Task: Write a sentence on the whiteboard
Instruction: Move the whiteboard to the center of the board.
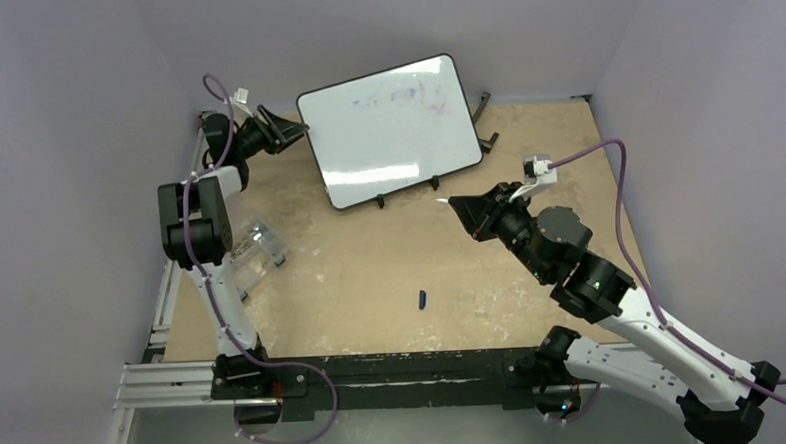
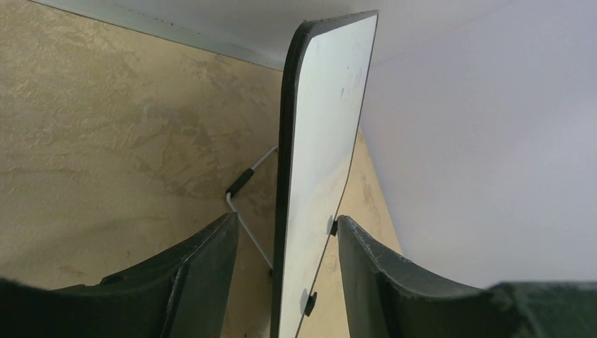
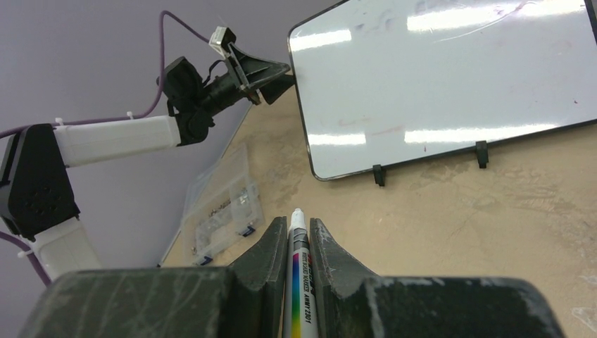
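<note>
The whiteboard (image 1: 390, 132) stands tilted at the back of the table on small black feet. I see no sentence on it, only faint purple smudges near its top. My left gripper (image 1: 290, 134) is open and straddles the board's left edge. In the left wrist view the board (image 2: 317, 141) runs between the two fingers (image 2: 204, 274), with a gap on the back side. My right gripper (image 1: 455, 201) hovers just in front of the board's lower right corner, shut on a white marker (image 3: 299, 282). The marker's bare tip points toward the whiteboard (image 3: 450, 77).
A clear plastic box (image 1: 255, 250) lies at the left by the left arm. A small dark blue cap (image 1: 422, 300) lies on the tan tabletop in the middle front. A black stand piece (image 1: 482, 113) sticks out behind the board's right side. Walls close in on three sides.
</note>
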You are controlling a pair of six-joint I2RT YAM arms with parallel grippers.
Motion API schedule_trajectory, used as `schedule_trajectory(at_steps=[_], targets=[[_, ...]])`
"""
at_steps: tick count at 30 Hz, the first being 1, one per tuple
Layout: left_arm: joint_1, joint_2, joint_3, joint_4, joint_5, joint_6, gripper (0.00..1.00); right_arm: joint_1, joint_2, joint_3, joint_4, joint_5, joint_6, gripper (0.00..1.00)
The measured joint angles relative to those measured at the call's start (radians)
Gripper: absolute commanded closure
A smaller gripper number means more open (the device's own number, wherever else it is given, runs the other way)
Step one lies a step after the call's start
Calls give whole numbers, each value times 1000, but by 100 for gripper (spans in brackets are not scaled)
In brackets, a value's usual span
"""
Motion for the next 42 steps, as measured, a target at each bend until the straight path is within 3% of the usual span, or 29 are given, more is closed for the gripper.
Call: schedule_trajectory(at_steps=[6, 26, 29, 36, 42], targets=[[-1, 77, 13, 119, 7, -94, 50, 0, 22, 0, 1, -1, -2, 100], [-34, 189, 172, 275, 30, -256, 59, 0, 27, 0, -5, -1, -20, 100], [-38, 207, 202, 265, 30, -261, 67, 0, 27, 0, -6, -1, -22, 100], [-56, 246, 270, 260, 34, -277, 100, 0, 27, 0, -6, -2, -26, 100], [-60, 250, 273, 297, 53, -307, 100, 0, 23, 0, -7, -6, -26, 100]])
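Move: The whiteboard leans with its middle about 23 cm to the right of my left hand, 2 cm ahead and 4 cm lower. The upper part of its left edge, where I will grip, is only about 4 cm ahead, 4 cm right and 2 cm up. The board's left clip sits about 10 cm back, 21 cm right and 14 cm down. From my right hand the board's middle is some 34 cm ahead, 14 cm left and 21 cm down. I ease my left hand about 4 cm forward and nearly as far right onto the whiteboard's left edge near its upper corner, first dipping some 2.5 cm, then rising to end about 2 cm higher than I began. The hand rolls its left side down about 10 degrees and turns slightly clockwise while the fingers narrow, then shut and pinch the edge between them. ##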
